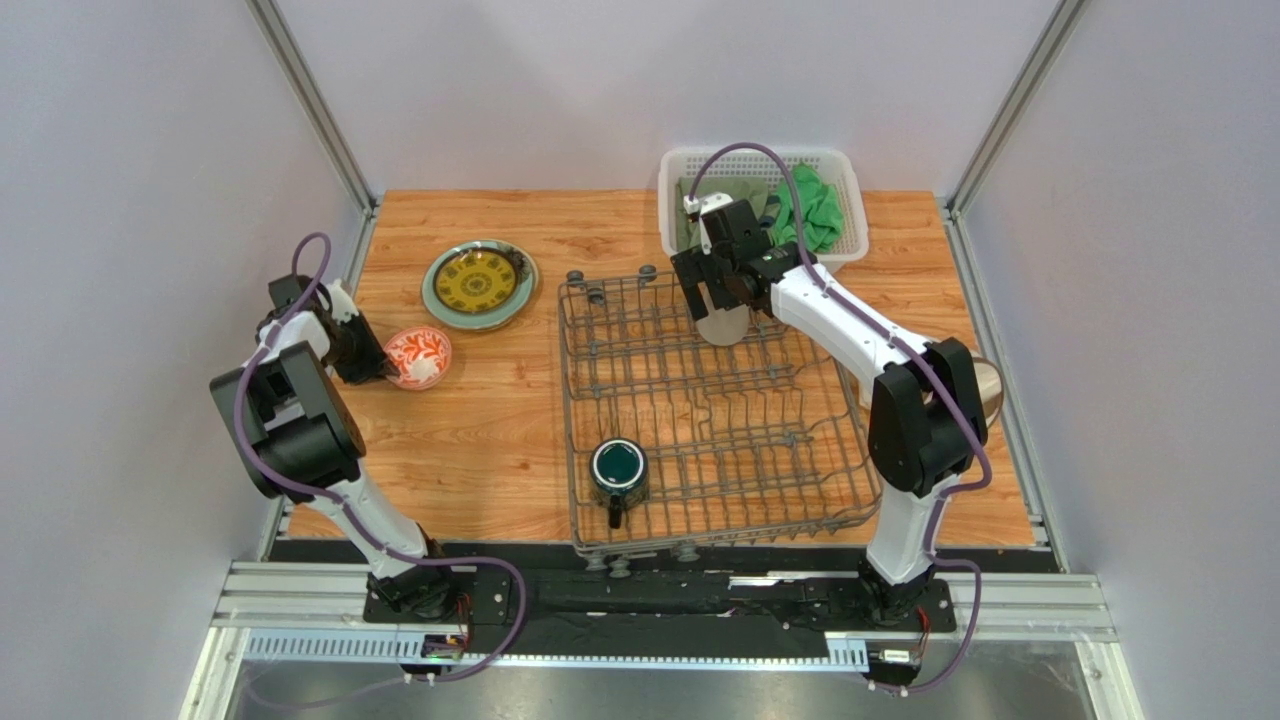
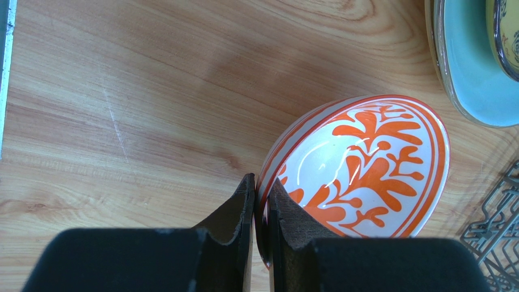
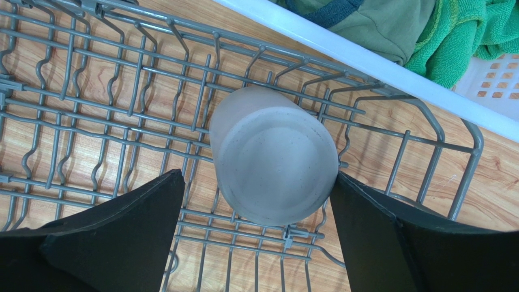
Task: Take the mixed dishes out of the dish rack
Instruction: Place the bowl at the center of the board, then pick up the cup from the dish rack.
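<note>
The grey wire dish rack [image 1: 706,413] fills the middle of the table. In its near left part a dark teal mug [image 1: 618,468] stands upside down. A tall beige cup [image 3: 274,161] stands upside down at the rack's far right corner. My right gripper [image 3: 256,179] is open around it, the right finger at its side and the left finger apart. Left of the rack, my left gripper [image 2: 263,198] is shut on the rim of the red-and-white patterned bowl [image 2: 365,164], which is tilted low over the wood. The yellow-and-green plate [image 1: 480,281] lies stacked on a pale green plate [image 2: 475,73] nearby.
A white plastic mesh basket [image 1: 763,203] with green cloths [image 3: 463,30] stands just behind the rack's far right corner. A beige round thing [image 1: 989,387] sits at the table's right edge, behind my right arm. Grey walls close in left and right.
</note>
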Controlling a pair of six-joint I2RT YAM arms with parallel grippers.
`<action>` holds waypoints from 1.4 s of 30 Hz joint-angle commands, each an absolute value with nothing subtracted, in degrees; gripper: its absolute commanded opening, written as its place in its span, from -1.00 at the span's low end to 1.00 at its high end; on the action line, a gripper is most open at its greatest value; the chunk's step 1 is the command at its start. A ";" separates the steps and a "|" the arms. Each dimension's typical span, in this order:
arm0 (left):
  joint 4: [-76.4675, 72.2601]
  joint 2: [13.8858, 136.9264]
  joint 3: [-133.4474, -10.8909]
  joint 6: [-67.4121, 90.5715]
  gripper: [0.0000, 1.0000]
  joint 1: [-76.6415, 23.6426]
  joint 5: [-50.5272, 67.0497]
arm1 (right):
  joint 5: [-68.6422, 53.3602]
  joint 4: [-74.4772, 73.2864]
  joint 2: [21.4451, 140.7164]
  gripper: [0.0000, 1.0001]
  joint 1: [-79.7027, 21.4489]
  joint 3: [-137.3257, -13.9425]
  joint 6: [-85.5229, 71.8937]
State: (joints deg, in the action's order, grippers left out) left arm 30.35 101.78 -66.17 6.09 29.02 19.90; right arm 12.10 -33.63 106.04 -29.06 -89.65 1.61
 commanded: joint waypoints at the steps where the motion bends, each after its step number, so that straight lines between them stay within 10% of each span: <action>1: 29.00 101.43 -68.73 6.85 -0.95 29.71 22.24 | 12.66 -32.69 106.87 0.82 -28.83 -92.46 2.20; 8: 29.71 101.25 -68.91 5.98 -0.73 29.62 22.41 | 12.13 -32.78 106.79 0.71 -28.83 -92.46 2.29; 17: 30.32 99.32 -68.20 5.45 0.05 29.62 23.03 | 11.25 -33.40 106.17 0.44 -28.92 -92.55 1.85; 42: 35.77 82.27 -65.04 0.62 0.38 29.62 24.78 | 10.28 -33.92 103.10 -0.10 -28.56 -92.46 1.32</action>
State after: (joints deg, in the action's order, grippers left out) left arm 34.68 86.94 -65.95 3.18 29.04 23.05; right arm 10.98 -34.00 106.52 -28.80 -90.06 1.76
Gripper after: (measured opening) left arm 0.688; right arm 0.622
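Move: The left fingers still hold the left rim of the bowl, whose middle lies about 4 cm to their right, 1 cm ahead and 3 cm lower. The plate stack sits roughly 15 cm ahead and 11 cm to their right. For the open right hand, the tan cup's middle is about 2 cm ahead, 1 cm right and 4 cm below; the towel basket lies some 18 cm ahead and 9 cm right, the rack's middle about 16 cm straight back. Straight up, after holding still and spreading its fingers to let go of the bowl's left rim, the left hand climbs about 8 cm away from the bowl, the fingertips tilting forward some 10 degrees. The right hand stays in place over the rack and closes from wide open until its fingers meet the tan cup from both sides and pinch it, grip effort rising. ##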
